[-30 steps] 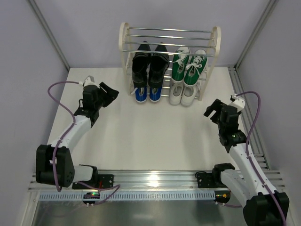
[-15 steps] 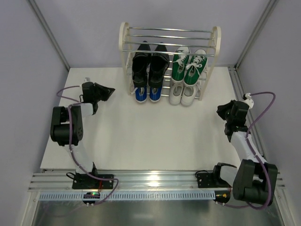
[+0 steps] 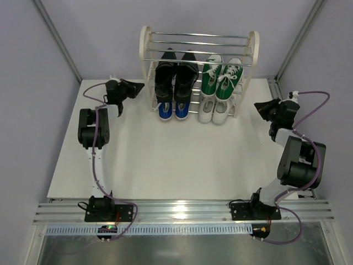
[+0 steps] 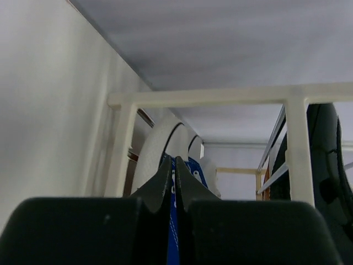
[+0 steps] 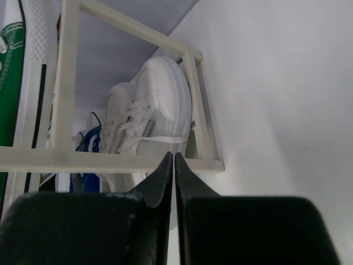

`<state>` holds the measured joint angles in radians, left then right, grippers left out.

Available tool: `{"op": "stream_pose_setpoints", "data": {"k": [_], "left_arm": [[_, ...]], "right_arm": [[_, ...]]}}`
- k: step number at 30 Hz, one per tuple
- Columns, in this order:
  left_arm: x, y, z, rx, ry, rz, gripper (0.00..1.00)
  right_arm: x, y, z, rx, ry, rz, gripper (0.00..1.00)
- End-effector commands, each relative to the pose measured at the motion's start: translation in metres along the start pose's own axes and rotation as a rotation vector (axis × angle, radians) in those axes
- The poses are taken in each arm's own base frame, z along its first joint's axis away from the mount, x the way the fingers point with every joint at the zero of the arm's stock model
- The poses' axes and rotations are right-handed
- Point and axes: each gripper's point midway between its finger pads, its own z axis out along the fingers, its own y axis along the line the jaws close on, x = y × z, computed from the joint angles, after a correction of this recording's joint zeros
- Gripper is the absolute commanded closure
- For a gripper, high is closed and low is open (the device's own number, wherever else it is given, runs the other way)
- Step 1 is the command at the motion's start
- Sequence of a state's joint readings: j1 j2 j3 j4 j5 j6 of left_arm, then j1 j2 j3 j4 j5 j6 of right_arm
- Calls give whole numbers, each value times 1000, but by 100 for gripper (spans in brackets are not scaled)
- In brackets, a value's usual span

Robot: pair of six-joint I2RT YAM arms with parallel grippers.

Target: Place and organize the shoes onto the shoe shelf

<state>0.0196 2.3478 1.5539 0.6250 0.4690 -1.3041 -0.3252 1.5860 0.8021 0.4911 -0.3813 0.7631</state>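
The shoe shelf (image 3: 144,49) stands at the back of the table. Black leather shoes (image 3: 176,74) and green sneakers (image 3: 222,77) sit on its upper tier. Blue sneakers (image 3: 172,110) and white sneakers (image 3: 213,112) sit on the lower tier. My left gripper (image 3: 140,86) is shut and empty, just left of the shelf's side frame (image 4: 209,96), pointing at a blue sneaker (image 4: 193,168). My right gripper (image 3: 258,107) is shut and empty, a little right of the shelf, facing a white sneaker (image 5: 157,105) behind the frame (image 5: 69,83).
Both arms reach forward low over the table (image 3: 165,160), one on each side. Grey walls close in the left, right and back. A metal rail (image 3: 176,210) runs along the near edge.
Both arms have reached forward and swung their grippers toward the shelf's sides. Both grippers went from open to shut, with nothing in them.
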Motion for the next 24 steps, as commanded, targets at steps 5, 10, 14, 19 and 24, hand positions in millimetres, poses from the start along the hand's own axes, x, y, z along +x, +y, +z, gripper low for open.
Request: {"op": "stream_pose_setpoints", "data": {"k": [5,10,14,19,24], "left_arm": [[89,-15,19,49,172,20,100],[120,0,16,31,213,18,100],[157,-4,14,39,275,20,100],[200,-13,10,62,336,23,100],[238,-18,4,85,392,2,100]], "right_arm": [[-13,3,-6,-20,-65,-51,96],[-3,-10,-26,35,-83,-46,96],[3,-13,-46,67,-100,-75,96],[11,-7,-73,57,-109,-114,96],[27,9,-87,-25,-51,-163,96]]}}
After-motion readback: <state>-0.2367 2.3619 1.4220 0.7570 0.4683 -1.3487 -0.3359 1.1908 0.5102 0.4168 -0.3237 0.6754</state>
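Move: The shoe shelf's left side frame stands about 4 cm to the right of the left gripper, roughly level with it front to back. Just beyond it are the blue shoes, some 15 cm to the gripper's right, 3 cm back and a little lower, with the black shoes above them, 16 cm right, 3 cm back and some 9 cm up. The right gripper has the shelf's right side frame some 8 cm to its left and 9 cm ahead, and the white shoes 20 cm left and 8 cm ahead. Sweep the shut left gripper about 15 cm to the right, quickly first, easing back and down midway, then right again, ending some 7 cm farther back and turned about 15 degrees clockwise. Reach in through the shelf's left side frame beside the blue shoes and push the loaded shelf rightward. Meanwhile draw the shut right gripper back some 8 cm, dipping briefly, out of the shelf's way. ##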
